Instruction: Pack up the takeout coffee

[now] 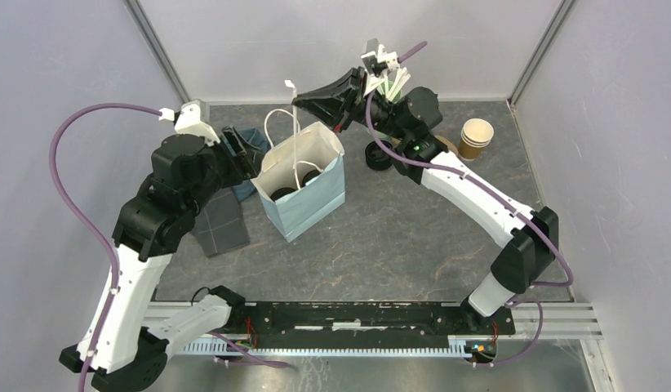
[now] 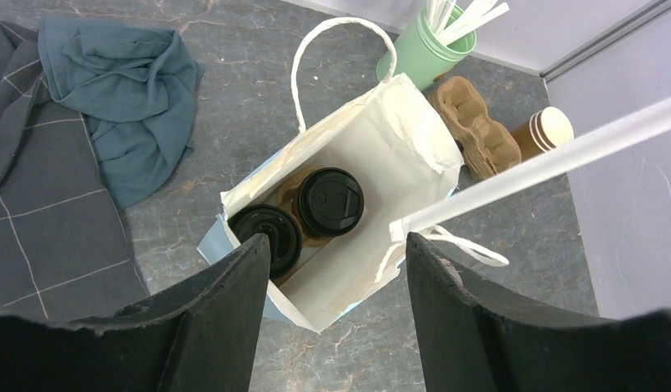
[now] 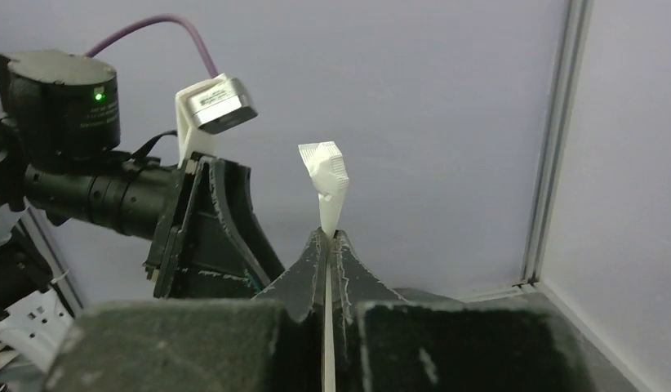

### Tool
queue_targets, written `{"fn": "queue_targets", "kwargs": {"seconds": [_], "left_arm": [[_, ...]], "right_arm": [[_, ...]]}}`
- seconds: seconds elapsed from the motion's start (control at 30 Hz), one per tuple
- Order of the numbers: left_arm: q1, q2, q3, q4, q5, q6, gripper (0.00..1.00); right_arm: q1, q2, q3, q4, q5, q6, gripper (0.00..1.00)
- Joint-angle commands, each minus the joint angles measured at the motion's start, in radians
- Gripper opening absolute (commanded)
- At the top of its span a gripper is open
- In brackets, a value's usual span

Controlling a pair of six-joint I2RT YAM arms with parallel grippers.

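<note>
The takeout coffee, two brown cups with black lids, stands inside the open white-and-blue paper bag; the top view shows the same lids in the bag. My right gripper hovers above the bag's far rim, shut on a paper-wrapped straw whose lower end reaches the bag's opening. In the right wrist view the straw's crumpled top sticks out of the closed gripper. My left gripper is open and empty, high over the bag's left side.
A green cup of straws, a cardboard cup carrier and stacked lidless brown cups stand at the back right. Black lids lie beside the right arm. A teal cloth and a grey checked cloth lie left of the bag.
</note>
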Motion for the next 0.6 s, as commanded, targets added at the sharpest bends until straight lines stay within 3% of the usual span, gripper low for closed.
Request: {"fn": "queue_targets", "kwargs": {"seconds": [0.0,0.5,0.57], "left_arm": [[0.005,-0.024,-0.002,0.034,0.005,0.046,0.68],[0.006,-0.011,-0.015,0.039,-0.003,0.057,0.68],[0.006,-0.011,-0.022,0.043,-0.005,0.057,0.68]], "right_arm": [[0.020,-0.054,-0.063,0.027,-0.039,-0.061,0.00],[0.048,-0.024,-0.262,-0.014,-0.076,-0.237,0.00],[0.047,-0.052,-0.340,-0.002,-0.058,-0.238,0.06]]}}
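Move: Below the right hand, which already pinches the straw upright, the open paper bag sits with its middle about 7 cm ahead, 3 cm to the left and nearly 40 cm down. The black lids stand about 23 cm ahead and 19 cm to the right, the straw cup 35 cm ahead and 18 cm right, the blue cloth 22 cm ahead and 18 cm left. From the left hand the bag lies some 12 cm ahead, 8 cm right and 27 cm below. Lowering the straw into the bag's mouth, the right hand sinks about 11 cm, easing roughly 2 cm to the left as it goes, and keeps its shut grip on the paper-wrapped upper part. The wrist tips some 10 degrees so that the left-pointing, upward-slanting fingers come closer to level. ##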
